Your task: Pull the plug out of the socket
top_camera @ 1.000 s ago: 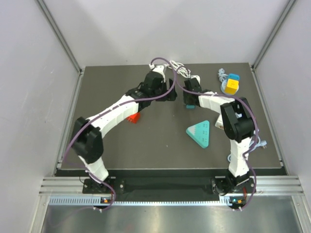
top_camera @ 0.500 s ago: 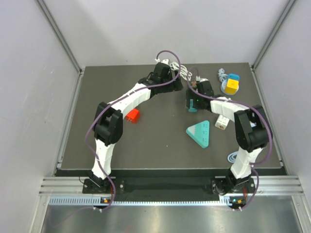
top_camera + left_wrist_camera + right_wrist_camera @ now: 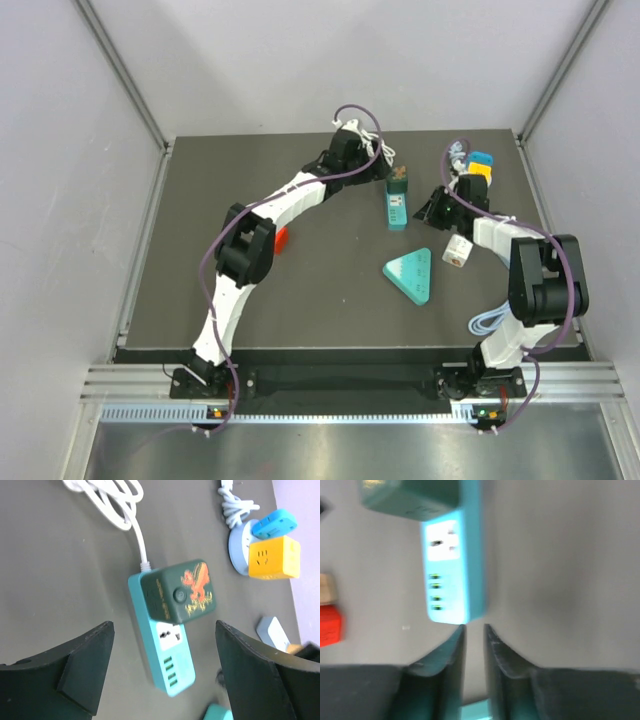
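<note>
A teal power strip, the socket (image 3: 398, 210), lies at the back middle of the dark table. A dark green cube plug (image 3: 399, 177) with an orange print sits in its far end. In the left wrist view the plug (image 3: 179, 591) is seated on the socket (image 3: 170, 667), with a white cable (image 3: 117, 510) running off behind. My left gripper (image 3: 164, 625) hangs wide open above them, touching neither. My right gripper (image 3: 474, 627) sits just short of the socket's (image 3: 452, 570) near end. Its fingers stand a narrow slit apart with nothing between them.
An orange cube socket (image 3: 476, 178) with a blue plug on a round base stands at the back right. A teal triangle (image 3: 412, 275), a small white cube (image 3: 457, 251) and a red block (image 3: 281, 237) lie nearer. Grey walls flank the table.
My left arm has stretched farther back and right, over the plug. My right arm has drawn back to the right, off the socket, and its fingers have closed to a narrow gap.
</note>
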`<state>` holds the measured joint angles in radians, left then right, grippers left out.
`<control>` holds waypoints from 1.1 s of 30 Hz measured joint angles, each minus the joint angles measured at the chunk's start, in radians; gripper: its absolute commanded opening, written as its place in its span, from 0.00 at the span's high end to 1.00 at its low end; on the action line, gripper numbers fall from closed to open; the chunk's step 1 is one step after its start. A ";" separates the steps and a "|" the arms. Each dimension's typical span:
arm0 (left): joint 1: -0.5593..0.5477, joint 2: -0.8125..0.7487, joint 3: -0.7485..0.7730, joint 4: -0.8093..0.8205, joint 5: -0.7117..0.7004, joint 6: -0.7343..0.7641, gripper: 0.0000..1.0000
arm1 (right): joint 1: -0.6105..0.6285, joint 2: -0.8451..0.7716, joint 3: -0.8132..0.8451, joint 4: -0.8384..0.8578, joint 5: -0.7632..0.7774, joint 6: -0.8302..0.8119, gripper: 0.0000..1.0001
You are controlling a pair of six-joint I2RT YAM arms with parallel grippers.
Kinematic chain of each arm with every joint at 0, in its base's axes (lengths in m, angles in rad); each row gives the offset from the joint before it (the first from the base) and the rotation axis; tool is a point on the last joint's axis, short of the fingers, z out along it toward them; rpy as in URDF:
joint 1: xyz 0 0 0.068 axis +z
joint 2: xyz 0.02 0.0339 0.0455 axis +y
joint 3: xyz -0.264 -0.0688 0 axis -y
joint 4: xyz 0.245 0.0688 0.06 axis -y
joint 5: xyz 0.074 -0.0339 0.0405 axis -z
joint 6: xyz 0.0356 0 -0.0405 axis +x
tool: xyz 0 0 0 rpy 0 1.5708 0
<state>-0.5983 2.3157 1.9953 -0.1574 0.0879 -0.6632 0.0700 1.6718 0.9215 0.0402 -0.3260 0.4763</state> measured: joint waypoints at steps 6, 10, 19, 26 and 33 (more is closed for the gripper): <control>-0.045 0.111 0.139 0.016 -0.071 0.009 0.13 | 0.007 0.016 -0.012 0.110 -0.108 0.067 1.00; -0.084 0.145 0.165 0.026 -0.151 0.028 0.12 | 0.007 0.020 -0.034 0.163 -0.140 0.095 1.00; -0.159 0.207 0.227 0.061 -0.339 0.122 0.10 | 0.013 0.053 -0.047 0.237 -0.197 0.146 1.00; -0.175 0.235 0.251 0.061 -0.427 0.151 0.11 | 0.028 0.067 -0.047 0.271 -0.207 0.163 1.00; -0.175 0.264 0.264 0.071 -0.465 0.171 0.15 | 0.028 0.076 -0.047 0.287 -0.215 0.177 1.00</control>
<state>-0.7731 2.5801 2.2589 -0.0860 -0.3767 -0.4923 0.0978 1.7481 0.8749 0.3271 -0.5407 0.6533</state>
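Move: Roughly 5 cm to the left hand's right, 2 cm farther out and 9 cm below it is the green plug, sitting on the blue socket, whose middle is about 4 cm nearer the base than the plug. The white cable coil is some 13 cm beyond the plug and 7 cm to its left. From the right hand, the socket's middle is about 6 cm ahead, 5 cm left and 5 cm down, the plug 10 cm ahead and 5 cm left, and the teal triangle some 13 cm back and 1 cm left. Swinging about 6 cm to the right, then sinking, some 4 cm down in all, the left hand brings its wide-open fingers over the green plug, its wrist rolling left side up and turning counter-clockwise to point more forward. The right hand shuts its nearly closed fingers and slides about 5 cm left, slightly up, towards the blue socket's near end, rolling left side up some 15 degrees; contact can't be seen. ##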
